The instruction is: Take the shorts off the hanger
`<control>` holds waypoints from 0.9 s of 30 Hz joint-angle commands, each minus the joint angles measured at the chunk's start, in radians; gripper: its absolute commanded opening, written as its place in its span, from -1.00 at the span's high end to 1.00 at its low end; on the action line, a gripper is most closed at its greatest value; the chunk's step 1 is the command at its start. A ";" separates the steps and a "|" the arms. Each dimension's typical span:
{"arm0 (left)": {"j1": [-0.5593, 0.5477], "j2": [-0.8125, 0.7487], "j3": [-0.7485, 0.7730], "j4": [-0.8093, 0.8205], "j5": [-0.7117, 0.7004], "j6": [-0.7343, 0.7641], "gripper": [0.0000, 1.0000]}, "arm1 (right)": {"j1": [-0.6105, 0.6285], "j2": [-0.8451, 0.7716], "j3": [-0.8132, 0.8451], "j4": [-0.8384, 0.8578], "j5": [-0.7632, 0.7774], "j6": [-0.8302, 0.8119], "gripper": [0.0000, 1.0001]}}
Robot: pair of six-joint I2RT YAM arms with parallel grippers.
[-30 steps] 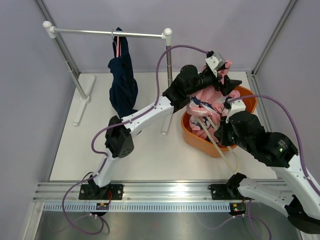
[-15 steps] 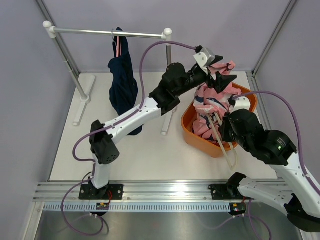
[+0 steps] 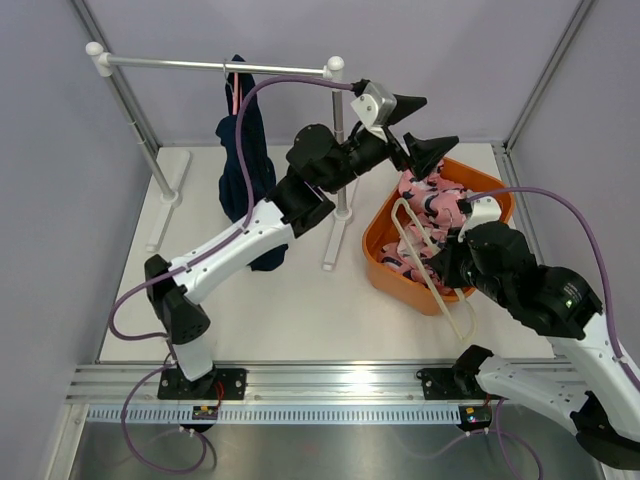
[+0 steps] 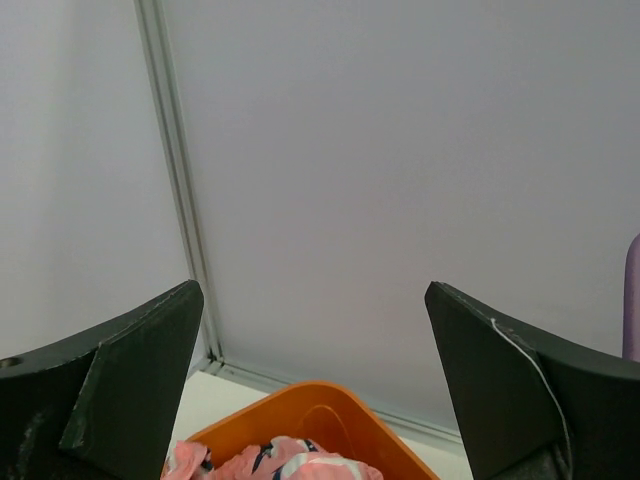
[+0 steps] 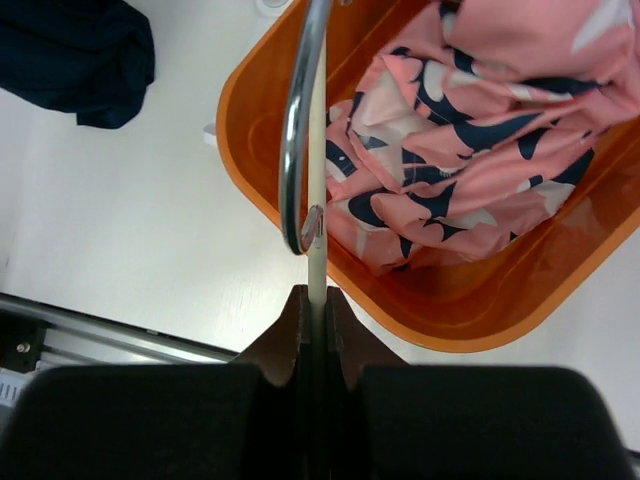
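The pink shorts (image 3: 437, 196) with navy and white blotches lie crumpled in the orange basket (image 3: 385, 270), free of the hanger. In the right wrist view these pink shorts (image 5: 470, 120) fill the basket (image 5: 250, 190). My right gripper (image 3: 445, 268) (image 5: 315, 300) is shut on the cream hanger (image 3: 428, 272) (image 5: 316, 215), whose metal hook (image 5: 294, 130) reaches over the basket's rim. My left gripper (image 3: 416, 125) (image 4: 310, 385) hangs open and empty above the basket's far side. The navy shorts (image 3: 245, 165) hang from a pink hanger on the rail.
A clothes rack with a metal rail (image 3: 215, 67) and metal posts (image 3: 337, 130) stands at the back left, its feet on the white table. The navy shorts' lower end (image 5: 80, 50) hangs left of the basket. Grey walls enclose the table.
The pink shorts have dropped into the basket, and my left gripper has pulled up and to the left. The hanger in my right gripper is now bare.
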 commanded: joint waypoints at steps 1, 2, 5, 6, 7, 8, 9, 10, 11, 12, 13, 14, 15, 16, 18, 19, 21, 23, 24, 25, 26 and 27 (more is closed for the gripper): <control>0.003 -0.146 -0.072 0.041 -0.087 0.012 -0.98 | -0.006 -0.010 0.038 0.090 -0.104 -0.050 1.00; 0.003 -0.171 -0.091 0.036 -0.130 0.017 -0.98 | -0.006 -0.010 0.054 0.104 -0.108 -0.051 1.00; 0.003 -0.281 -0.157 0.007 -0.252 0.019 -0.98 | -0.006 0.016 0.093 0.133 -0.131 -0.080 1.00; 0.003 -0.310 -0.164 -0.028 -0.285 0.019 -0.98 | -0.006 0.042 0.101 0.151 -0.152 -0.090 1.00; 0.003 -0.335 -0.166 -0.060 -0.328 0.015 -0.98 | -0.006 0.059 0.108 0.159 -0.163 -0.105 1.00; 0.002 -0.381 -0.149 -0.105 -0.419 0.002 -0.98 | -0.006 0.078 0.125 0.176 -0.172 -0.114 1.00; 0.000 -0.402 -0.135 -0.198 -0.467 -0.007 -0.98 | -0.006 0.117 0.134 0.185 -0.177 -0.119 1.00; -0.001 -0.422 -0.120 -0.247 -0.519 -0.017 -0.98 | -0.006 0.140 0.147 0.191 -0.178 -0.120 1.00; -0.004 -0.460 -0.106 -0.299 -0.567 -0.024 -0.98 | -0.006 0.165 0.180 0.194 -0.186 -0.120 1.00; -0.013 -0.479 -0.083 -0.399 -0.681 -0.032 -0.98 | -0.006 0.215 0.197 0.210 -0.216 -0.129 1.00; -0.018 -0.499 -0.077 -0.444 -0.737 -0.038 -0.98 | -0.006 0.240 0.213 0.219 -0.232 -0.133 1.00; -0.021 -0.539 -0.072 -0.487 -0.809 -0.043 -0.98 | -0.006 0.260 0.245 0.233 -0.241 -0.134 1.00; -0.024 -0.559 -0.068 -0.571 -0.837 -0.046 -0.98 | -0.006 0.306 0.265 0.236 -0.252 -0.137 1.00; -0.026 -0.577 -0.069 -0.611 -0.862 -0.054 -0.98 | -0.006 0.332 0.285 0.242 -0.260 -0.148 1.00; -0.026 -0.634 -0.071 -0.724 -0.896 -0.077 -0.98 | -0.004 0.406 0.354 0.253 -0.270 -0.159 1.00; -0.026 -0.649 -0.077 -0.761 -0.905 -0.083 -0.98 | -0.003 0.435 0.383 0.254 -0.276 -0.171 1.00; -0.027 -0.683 -0.086 -0.844 -0.917 -0.103 -0.98 | 0.008 0.524 0.484 0.253 -0.260 -0.183 1.00; -0.026 -0.728 -0.103 -0.892 -0.923 -0.097 -0.98 | 0.031 0.588 0.591 0.247 -0.234 -0.205 1.00; -0.026 -0.743 -0.112 -0.935 -0.926 -0.095 -0.98 | 0.037 0.648 0.630 0.243 -0.208 -0.214 1.00; -0.026 -0.772 -0.132 -0.953 -0.931 -0.090 -0.98 | 0.045 0.680 0.662 0.242 -0.191 -0.228 1.00; -0.026 -0.787 -0.147 -0.970 -0.945 -0.084 -0.98 | 0.054 0.706 0.727 0.245 -0.174 -0.235 1.00; -0.026 -0.804 -0.163 -0.993 -0.949 -0.084 -0.98 | 0.057 0.766 0.761 0.247 -0.151 -0.251 1.00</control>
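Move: The right hand grips the empty hanger; the bare stretch of rail between the navy shorts and the rack's right end is about 31 cm ahead, 29 cm to its left and 18 cm above. The rail's right end stands some 10 cm to the right of that stretch, the navy shorts hang 31 cm ahead, 40 cm left and 5 cm below the hand, and the orange tub sits 18 cm ahead, 8 cm right and 21 cm below. From the open left hand the bare stretch is about 20 cm ahead, 27 cm left and 6 cm below. Keeping its pinch on the empty hanger, the right hand swings left and forward while climbing, about 22 cm in all, away from over the tub's near side towards the rail, turning nearly 20 degrees counter-clockwise. The left hand, empty and still wide open, clears out of the way with a fast sweep of about 34 cm to the left and slightly back, in a shallow arc up and down again on the robot's side of the rack, as its fingers turn counter-clockwise to point more forward. ##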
